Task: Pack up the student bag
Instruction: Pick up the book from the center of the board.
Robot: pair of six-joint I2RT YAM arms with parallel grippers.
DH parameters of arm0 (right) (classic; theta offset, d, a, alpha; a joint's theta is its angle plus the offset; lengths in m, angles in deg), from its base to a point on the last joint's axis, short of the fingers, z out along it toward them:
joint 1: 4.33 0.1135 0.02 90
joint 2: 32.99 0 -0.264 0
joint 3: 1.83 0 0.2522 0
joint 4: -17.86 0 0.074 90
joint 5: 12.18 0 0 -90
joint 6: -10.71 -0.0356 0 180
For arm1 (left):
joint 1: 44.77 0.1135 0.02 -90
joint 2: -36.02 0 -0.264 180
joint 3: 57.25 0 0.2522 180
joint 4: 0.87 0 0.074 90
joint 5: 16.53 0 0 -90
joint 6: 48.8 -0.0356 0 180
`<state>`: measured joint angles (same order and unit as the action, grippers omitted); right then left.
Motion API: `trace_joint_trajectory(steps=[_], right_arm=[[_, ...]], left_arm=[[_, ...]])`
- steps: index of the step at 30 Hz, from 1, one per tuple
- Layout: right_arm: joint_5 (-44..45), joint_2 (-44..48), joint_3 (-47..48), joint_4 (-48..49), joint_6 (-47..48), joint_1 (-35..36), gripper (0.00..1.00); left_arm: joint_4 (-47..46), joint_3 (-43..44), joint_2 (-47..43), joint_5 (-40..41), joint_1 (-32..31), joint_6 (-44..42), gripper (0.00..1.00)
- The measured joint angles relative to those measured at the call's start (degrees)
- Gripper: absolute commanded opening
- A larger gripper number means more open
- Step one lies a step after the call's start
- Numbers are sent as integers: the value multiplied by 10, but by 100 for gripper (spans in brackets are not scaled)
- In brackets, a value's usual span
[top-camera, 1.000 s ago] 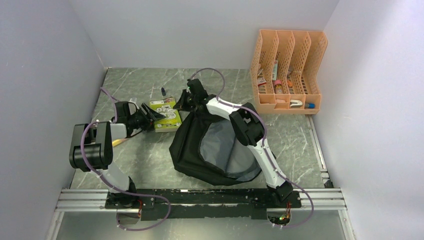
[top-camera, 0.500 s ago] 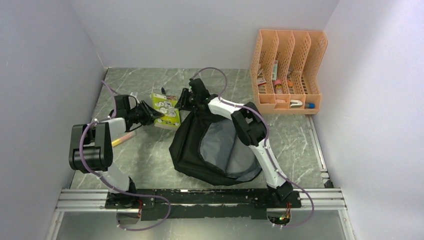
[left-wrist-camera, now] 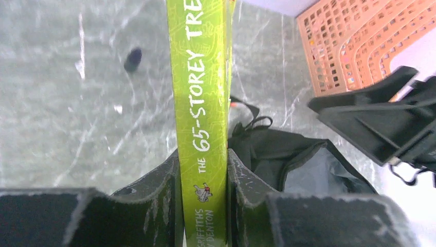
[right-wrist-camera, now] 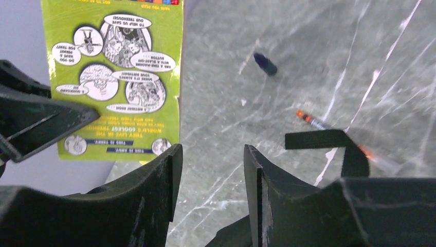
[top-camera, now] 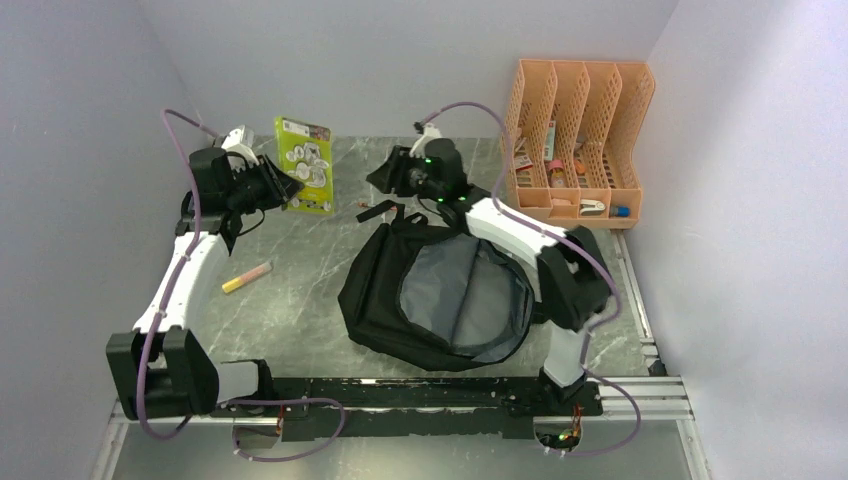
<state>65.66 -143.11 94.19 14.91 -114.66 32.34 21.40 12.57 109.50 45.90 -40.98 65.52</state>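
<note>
The student bag (top-camera: 440,300) lies on the table, black, its mouth gaping to show grey lining; the left wrist view catches its top edge (left-wrist-camera: 288,152). My left gripper (top-camera: 283,187) is raised at the back left and shut on a lime-green book (top-camera: 305,165), held upright in the air. Its spine (left-wrist-camera: 200,103) stands clamped between the fingers (left-wrist-camera: 160,180), and the back cover (right-wrist-camera: 115,77) faces the right wrist camera. My right gripper (top-camera: 387,182) hovers above the bag's top end, open with nothing between its jaws (right-wrist-camera: 212,154). A black bag strap (right-wrist-camera: 334,144) loops beside it.
An orange slotted file organiser (top-camera: 575,140) with small items stands at the back right. A pink-and-yellow marker (top-camera: 247,277) lies at the left. A dark blue cap (right-wrist-camera: 265,63) and an orange pen (right-wrist-camera: 313,121) lie behind the bag. Walls close in on three sides.
My left arm closed on the book and lifted it off the table into the air. My right gripper opened, moved away from the book's right edge and rose.
</note>
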Motion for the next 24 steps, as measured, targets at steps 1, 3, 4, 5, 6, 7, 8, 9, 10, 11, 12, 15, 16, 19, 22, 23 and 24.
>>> trace_joint_trajectory(steps=[1, 3, 4, 5, 6, 7, 8, 9, 10, 11, 12, 15, 16, 19, 22, 23, 24], right_arm=[[1, 32, -26, 22, 3, -5, 51], [8, 85, -71, 53, 8, -15, 51], [12, 108, -92, 68, 12, -19, 51], [11, 126, -110, 79, 17, -22, 52], [13, 152, -140, 97, 25, -25, 52], [16, 172, -162, 103, 30, -28, 53], [18, 198, -188, 110, 36, -29, 53], [21, 224, -212, 116, 43, -29, 53], [25, 252, -235, 118, 51, -29, 54], [27, 273, -249, 118, 56, -29, 54], [30, 303, -267, 121, 64, -28, 57], [38, 403, -316, 123, 100, -28, 66], [40, 438, -331, 125, 114, -28, 69], [46, 541, -379, 134, 159, -28, 73], [45, 623, -407, 136, 207, -28, 76], [41, 637, -409, 136, 221, -28, 77], [35, 651, -408, 136, 239, -28, 77]], left_arm=[[4, 10, -11, 9, -5, -9, 5], [10, 31, -29, 30, -26, -29, 5], [9, 41, -37, 40, -44, -42, 5], [7, 47, -43, 46, -62, -53, 5], [4, 51, -49, 48, -79, -65, 5], [1, 55, -53, 49, -96, -78, 5], [-1, 60, -57, 49, -112, -92, 5], [-1, 70, -58, 45, -126, -105, 5], [-1, 79, -56, 38, -134, -116, 5], [-2, 92, -51, 26, -138, -129, 5], [-3, 103, -46, 16, -139, -140, 5], [-15, 145, -19, -41, -138, -188, 5], [-18, 156, -10, -58, -139, -206, 5], [-7, 176, 7, -101, -150, -273, 5], [45, 196, 13, -121, -164, -361, 5], [63, 201, 13, -122, -171, -393, 5], [82, 203, 11, -122, -181, -426, 5]])
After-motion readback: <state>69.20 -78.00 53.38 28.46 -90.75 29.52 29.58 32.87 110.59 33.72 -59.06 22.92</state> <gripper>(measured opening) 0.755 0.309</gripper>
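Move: The left hand already holds the book aloft; the backpack's middle lies about 32 cm to its right, 15 cm back and 17 cm below. The yellow tube is some 14 cm left, 12 cm back and 20 cm below. From the empty right hand, the backpack is about 12 cm right, 16 cm back and 17 cm below, and the book's middle some 17 cm left, 5 cm ahead and 5 cm above. Left hand carries the book 12 cm right and up, turning clockwise; right hand withdraws up, right, back, opening. ##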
